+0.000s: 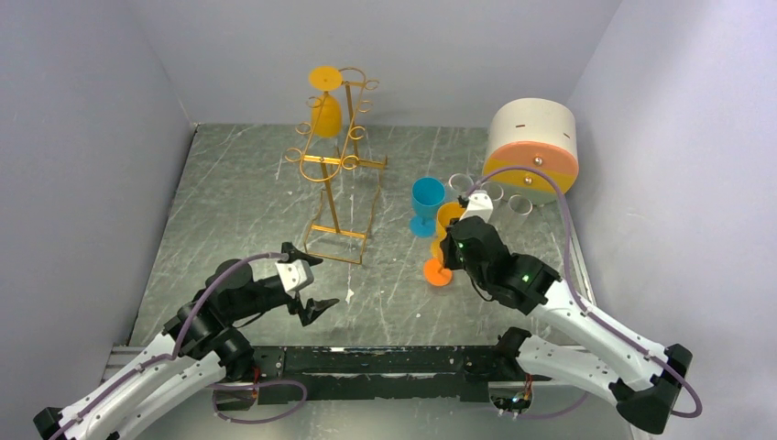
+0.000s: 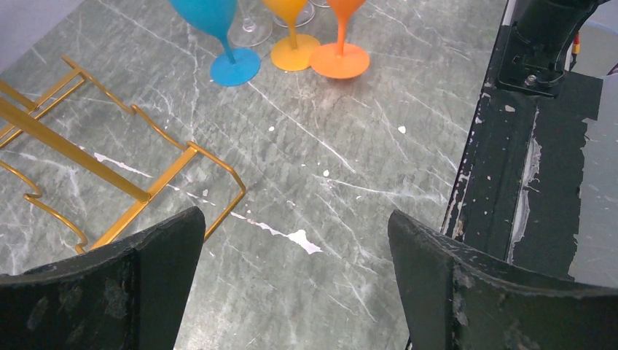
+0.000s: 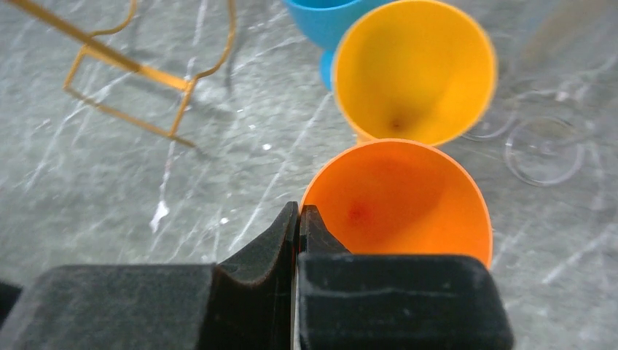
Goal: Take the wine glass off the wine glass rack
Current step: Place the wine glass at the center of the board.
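Note:
The gold wire wine glass rack (image 1: 337, 163) stands at the back of the table; its base shows in the wrist views (image 2: 80, 149) (image 3: 131, 69). A yellow wine glass (image 1: 324, 112) hangs upside down from its top hooks. My left gripper (image 1: 311, 275) (image 2: 295, 240) is open and holds nothing, well above the table just in front of the rack's base. Blue (image 1: 427, 197), yellow (image 3: 414, 69) and orange (image 3: 408, 200) wine glasses stand upright to the right. My right gripper (image 3: 299, 215) is pinched shut on the orange glass's rim.
A white rounded cabinet with two coloured drawers stands at the back right, with clear glasses (image 1: 520, 203) in front of it. Walls close in on three sides. A black rail (image 2: 525, 146) runs along the near edge.

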You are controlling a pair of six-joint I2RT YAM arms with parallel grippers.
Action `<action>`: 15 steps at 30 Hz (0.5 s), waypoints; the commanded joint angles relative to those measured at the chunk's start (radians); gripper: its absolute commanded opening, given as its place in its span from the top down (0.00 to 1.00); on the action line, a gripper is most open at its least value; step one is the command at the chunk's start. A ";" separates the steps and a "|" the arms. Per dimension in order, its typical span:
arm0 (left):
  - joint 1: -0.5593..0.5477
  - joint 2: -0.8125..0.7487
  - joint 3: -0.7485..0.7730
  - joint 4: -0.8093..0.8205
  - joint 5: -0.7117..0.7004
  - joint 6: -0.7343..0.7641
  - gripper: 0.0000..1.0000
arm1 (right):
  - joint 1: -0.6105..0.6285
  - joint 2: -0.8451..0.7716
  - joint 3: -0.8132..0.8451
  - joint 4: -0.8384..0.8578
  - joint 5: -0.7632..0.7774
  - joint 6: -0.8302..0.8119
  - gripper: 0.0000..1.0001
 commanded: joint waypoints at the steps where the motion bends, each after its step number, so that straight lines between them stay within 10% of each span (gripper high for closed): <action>1: 0.009 0.007 0.026 0.027 0.022 0.014 0.01 | 0.006 0.012 0.010 -0.081 0.222 0.067 1.00; 15: 0.019 0.015 0.017 0.031 0.032 0.018 0.01 | -0.011 0.006 -0.074 -0.040 0.403 0.103 1.00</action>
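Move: The orange wine glass is still pinched by its rim in the right hand, bound for the free patch of board roughly 4 cm ahead, 11 cm to the right and 21 cm below. The yellow glass stands about 9 cm ahead and 3 cm right of that hand, the blue one some 15 cm ahead and 3 cm left, and the nearest clear glass about 14 cm ahead, 14 cm right. From the empty left hand the patch lies about 34 cm right, 12 cm ahead, well below. The orange glass, its rim kept between the right hand's shut fingers, is carried about 6 cm to the right and lowered some 2.5 cm on the near side of the yellow glass, towards the free patch, creeping slightly forward. As it travels the wrist turns some 15 degrees clockwise and rolls its left side down about 10. ##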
